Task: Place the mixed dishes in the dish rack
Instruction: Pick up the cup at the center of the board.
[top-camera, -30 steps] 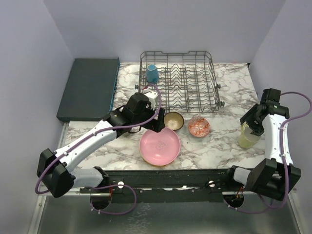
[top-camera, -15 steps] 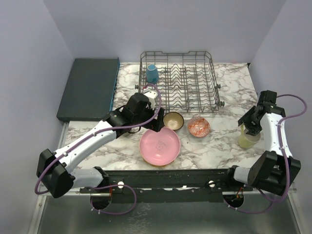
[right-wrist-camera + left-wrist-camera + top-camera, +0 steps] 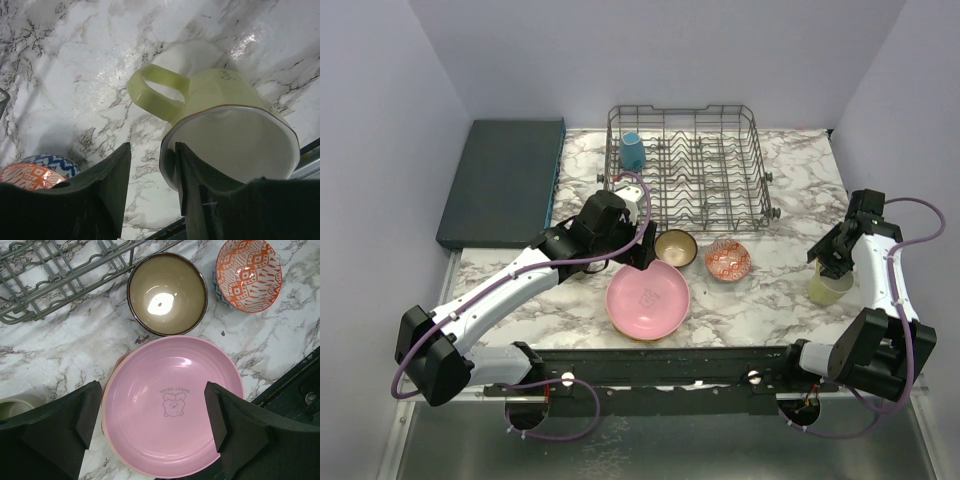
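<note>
A pink plate (image 3: pixel 648 298) (image 3: pixel 172 405) lies near the front edge, with a tan rim showing under it. My left gripper (image 3: pixel 638 256) (image 3: pixel 155 410) hovers open well above it, one finger on each side. Behind the plate stand a small brown bowl (image 3: pixel 676 247) (image 3: pixel 167 292) and a red-patterned bowl (image 3: pixel 728 259) (image 3: pixel 248 272). At the right, my right gripper (image 3: pixel 834 262) (image 3: pixel 152 165) straddles the rim of a yellow mug (image 3: pixel 828 287) (image 3: pixel 230 85). One finger is inside the mug and the other stands outside, a gap from the wall. The dish rack (image 3: pixel 690 165) holds a blue mug (image 3: pixel 633 150).
A flat dark teal slab (image 3: pixel 500 180) lies at the back left beside the rack. The rim of a pale vessel (image 3: pixel 15 404) shows at the left of the left wrist view. The table's right edge is close behind the yellow mug.
My right gripper has come down over the yellow mug's rim and its jaws have narrowed. The left arm and the dishes have not moved.
</note>
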Robot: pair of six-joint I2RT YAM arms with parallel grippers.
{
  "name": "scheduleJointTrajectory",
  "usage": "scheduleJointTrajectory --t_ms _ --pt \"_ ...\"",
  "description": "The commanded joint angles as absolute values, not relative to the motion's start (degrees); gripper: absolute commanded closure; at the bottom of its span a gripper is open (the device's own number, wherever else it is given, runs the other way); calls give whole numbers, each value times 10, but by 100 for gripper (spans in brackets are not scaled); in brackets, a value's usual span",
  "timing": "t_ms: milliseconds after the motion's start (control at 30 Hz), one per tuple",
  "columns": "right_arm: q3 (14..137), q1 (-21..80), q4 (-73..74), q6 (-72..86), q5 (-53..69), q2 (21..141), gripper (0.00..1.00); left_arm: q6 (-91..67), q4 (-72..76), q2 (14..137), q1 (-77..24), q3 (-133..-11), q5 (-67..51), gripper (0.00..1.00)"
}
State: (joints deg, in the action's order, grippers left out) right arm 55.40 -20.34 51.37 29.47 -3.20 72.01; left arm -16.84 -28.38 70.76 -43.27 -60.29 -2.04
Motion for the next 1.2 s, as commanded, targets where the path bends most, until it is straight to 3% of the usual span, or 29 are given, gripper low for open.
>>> scheduleJointTrajectory --t_ms 0,233,467,1167 --pt "541 -207 497 292 -13 720 55 -161 -279 700 -436 -598 -6 9" --pt "524 -207 490 290 -4 720 69 -161 -280 704 -436 -598 -4 9" --pt "540 -207 497 288 -4 713 99 -162 -281 710 -436 -598 -6 9" --pt "695 -207 558 278 121 640 99 -164 -281 723 -436 -599 -15 9"
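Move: The right hand's half-open fingers already straddle the left wall of the light-green cup beside its handle; the cup's middle lies about 4 cm to the hand's right, 2 cm back and 4 cm below. The orange bowl stands some 20 cm to the hand's left and 4 cm ahead, and the rack's near right corner is about 11 cm left and 12 cm ahead. From the idle left hand the cup is roughly 43 cm right, 5 cm back and well below. The right fingers close on the cup's left wall near the handle and pinch it, one finger inside the rim and one outside, while the hand sinks a last 1 cm. Once shut, the hand climbs about 9 cm, faster towards the end, drifting some 3 cm forward and 2 cm left, with the fingertips swinging forward about 15 degrees. ##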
